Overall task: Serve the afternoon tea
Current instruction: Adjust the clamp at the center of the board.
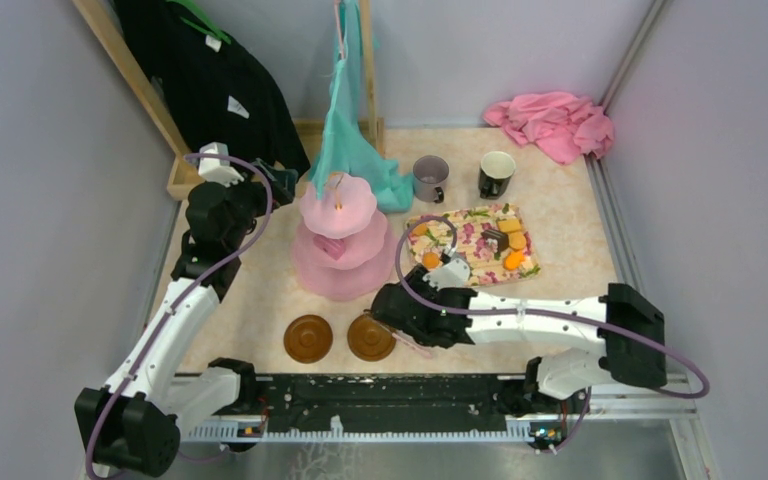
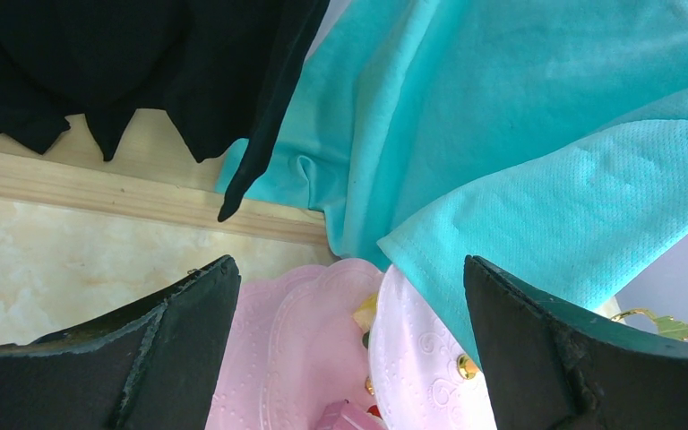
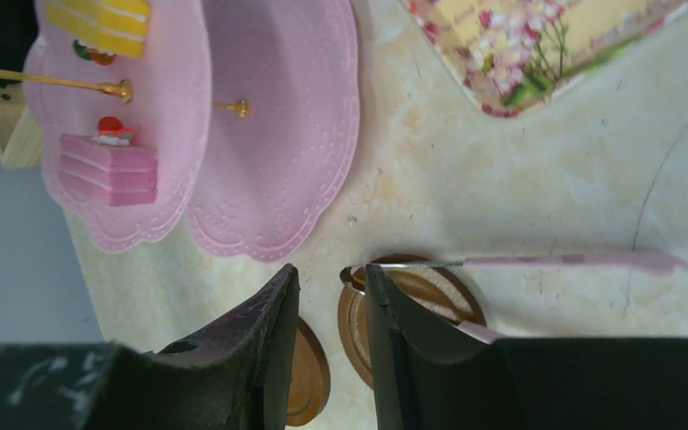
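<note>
The pink three-tier stand (image 1: 338, 240) stands left of centre, with a pink cake (image 3: 107, 168) and a yellow cake (image 3: 98, 22) on one tier. Orange, yellow and brown cakes lie on the floral tray (image 1: 475, 270). Two brown discs (image 1: 308, 338) (image 1: 371, 337) sit near the front edge. Behind the tray are the grey mug (image 1: 430, 177) and the black mug (image 1: 496, 173). My left gripper (image 2: 349, 269) is wide open to the left of the stand's top. My right gripper (image 3: 330, 273) is raised near the right disc, its jaws narrowly apart with nothing between them.
A pink-handled metal utensil (image 3: 573, 261) lies with its tip on the right disc (image 3: 412, 296). Teal fabric (image 1: 355, 150) hangs down against the stand's top tier. A pink cloth (image 1: 552, 125) is bunched at the back right corner. Black clothes hang on a wooden rack (image 1: 175, 175) at the back left.
</note>
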`<state>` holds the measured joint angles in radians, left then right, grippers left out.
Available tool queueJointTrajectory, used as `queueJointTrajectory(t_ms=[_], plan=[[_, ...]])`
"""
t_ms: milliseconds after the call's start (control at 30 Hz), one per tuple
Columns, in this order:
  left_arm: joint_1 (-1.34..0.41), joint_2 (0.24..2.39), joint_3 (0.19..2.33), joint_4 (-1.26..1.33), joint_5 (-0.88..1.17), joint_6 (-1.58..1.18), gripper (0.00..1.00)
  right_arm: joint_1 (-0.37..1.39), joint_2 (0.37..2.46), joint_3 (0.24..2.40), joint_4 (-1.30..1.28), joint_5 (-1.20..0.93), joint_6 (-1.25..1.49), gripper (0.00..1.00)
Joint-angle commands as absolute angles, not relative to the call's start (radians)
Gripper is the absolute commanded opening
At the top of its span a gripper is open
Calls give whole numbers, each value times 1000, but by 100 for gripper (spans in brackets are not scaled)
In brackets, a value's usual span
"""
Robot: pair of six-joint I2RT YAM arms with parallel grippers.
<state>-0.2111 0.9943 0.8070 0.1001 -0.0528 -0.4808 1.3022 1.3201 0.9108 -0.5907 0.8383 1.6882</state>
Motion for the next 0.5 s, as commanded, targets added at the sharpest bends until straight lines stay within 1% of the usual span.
queueJointTrajectory(t_ms=[0,33,100,467], plan=[[-206,972,816,105,-61,-494,99,1277,1407,1041,-796,744,2087,31],[-206,970,814,105,-63,-494,99,1268,1430,1069,-823,720,2132,29],[-206,968,811,107,-62,-494,99,1266,1471,1101,-859,688,2185,29],[-206,936,802,98,-36,-482,99,1262,1596,1152,-897,521,2305,31]])
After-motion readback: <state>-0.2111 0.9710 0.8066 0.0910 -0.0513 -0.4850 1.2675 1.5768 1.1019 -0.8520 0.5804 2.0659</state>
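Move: The pink-handled clamp lies on the table almost straight under the right hand, about 14 cm below. The brown coaster under its metal end is some 5 cm to the left and 1 cm back; the other coaster is about 16 cm left and 1 cm back. The cake stand stands roughly 14 cm ahead and 9 cm left, the floral tray about 17 cm ahead and 14 cm right. From the left hand, the clamp is some 18 cm back, 22 cm right and 28 cm lower. Nothing is touched yet: the right hand sinks about 5 cm towards the clamp, drifting some 2 cm left and, in the latter part, 2 cm back. As it comes down, the wrist tips the fingers about 20 degrees further towards the table and turns a little clockwise; the fingers stay partly open. ##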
